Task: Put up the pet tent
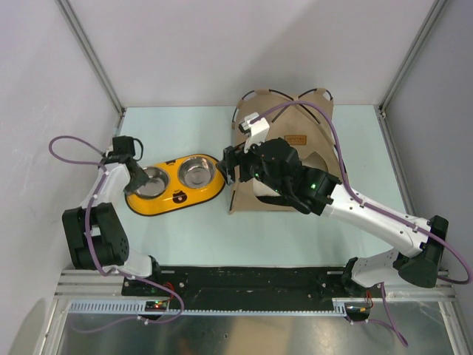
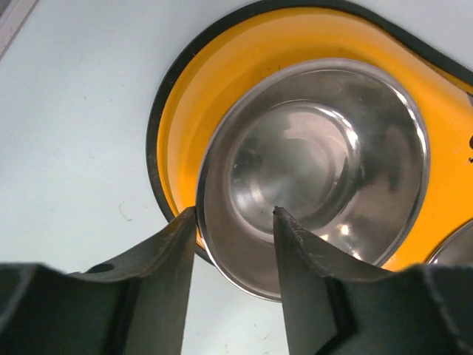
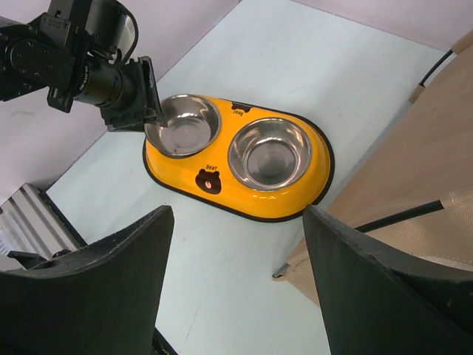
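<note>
The tan fabric pet tent (image 1: 292,122) with thin black poles sits at the back, right of centre; my right arm hides its front part. Its edge and one pole (image 3: 399,216) show in the right wrist view. My right gripper (image 1: 230,167) (image 3: 236,222) hangs open and empty over bare table between the tent and the yellow feeder (image 1: 177,195). My left gripper (image 2: 233,214) (image 1: 139,176) is open at the feeder's left steel bowl (image 2: 318,148). The bowl's rim passes between the fingers, one outside and one inside.
The yellow double-bowl feeder (image 3: 244,201) lies left of centre with a second steel bowl (image 3: 270,151) on its right side. Grey walls and metal posts (image 1: 92,55) bound the table. A black rail (image 1: 244,279) with the arm bases runs along the near edge.
</note>
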Available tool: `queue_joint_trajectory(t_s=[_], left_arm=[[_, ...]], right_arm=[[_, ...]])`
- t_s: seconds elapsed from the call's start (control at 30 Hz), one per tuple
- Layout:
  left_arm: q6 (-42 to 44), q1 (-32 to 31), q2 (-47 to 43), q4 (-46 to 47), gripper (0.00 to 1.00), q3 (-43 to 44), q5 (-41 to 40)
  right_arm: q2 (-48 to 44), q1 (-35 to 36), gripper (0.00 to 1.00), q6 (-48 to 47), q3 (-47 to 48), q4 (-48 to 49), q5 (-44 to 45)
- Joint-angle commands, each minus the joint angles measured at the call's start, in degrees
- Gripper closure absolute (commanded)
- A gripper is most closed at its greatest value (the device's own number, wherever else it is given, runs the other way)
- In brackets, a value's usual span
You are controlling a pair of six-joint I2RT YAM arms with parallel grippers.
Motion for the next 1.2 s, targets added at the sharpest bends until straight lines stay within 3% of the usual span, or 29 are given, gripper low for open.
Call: queue_joint_trajectory(t_s=[0.0, 0.13, 0.23, 0.33, 0.5, 0.7, 0.8, 0.87, 1.0, 1.17], left_arm=[[0.87, 0.33, 0.2, 1.31, 0.48, -0.43, 0.82], [1.19, 0.33, -0.12, 0.93, 0.35, -0.53, 0.73], [1.28, 0.35, -0.62, 0.63, 0.15, -0.44, 0.88], [1.28, 0.35, -1.54, 0.27, 0.03, -0.3, 1.35], [1.77, 0.31, -6.77, -0.82, 0.01, -1.12, 2.78], [4.33, 0.13, -19.13, -1.05, 0.0, -4.05, 15.62], [5.62, -0.3, -25.21, -1.89, 0.0, -5.72, 25.64], [4.88, -0.98, -29.8, -2.37, 0.0, -7.21, 31.24], [1.78, -6.04, -37.22, -2.61, 0.0, -9.26, 36.57], [-4.36, -15.17, -46.22, -2.65, 0.0, -9.01, 35.47]], right_arm=[[-0.02, -0.26, 0.24, 0.36, 0.08, 3.38, 0.18], [-0.27, -0.41, 0.24, 0.83, 0.3, 3.59, -0.47], [-0.7, -0.61, 0.24, 1.33, 0.82, 2.91, -1.06], [-1.07, -0.65, 0.24, 1.79, 0.87, 1.98, -0.68], [-2.96, -0.51, 0.24, 2.7, 0.92, -0.93, 1.5], [-6.71, -0.53, 0.21, 5.23, 2.7, -11.33, 6.89], [-8.28, -0.99, 0.06, 8.53, 4.78, -19.92, 10.65], [-9.91, -1.59, 0.02, 10.94, 5.34, -25.32, 12.34], [-15.23, -2.18, 0.01, 16.83, 4.89, -35.44, 17.14], [-23.45, -4.43, 0.01, 23.12, 4.41, -47.31, 20.33]])
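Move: The left hand's half-open fingers straddle the rim of the left bowl; the bowl's middle lies about 3 cm ahead, 4 cm to the right and 2 cm below. The right bowl, in the same yellow stand, is some 21 cm to the right and 7 cm ahead. From the right hand, high and empty, the left bowl lies roughly 9 cm ahead, 30 cm to the left and 30 cm below; the tent's middle is about 16 cm to its right, 14 cm ahead and 15 cm lower. Barely sinking, the left hand spreads its fingers fully around the left bowl's rim, then rises clear and swings right and back, about 15 cm right and 13 cm up, tipping its fingertips up and turning clockwise some 30 degrees. Just as it leaves, the right hand sweeps level about 15 cm right, away from the stand and across the tent's doorway side, opening fully and turning clockwise. ##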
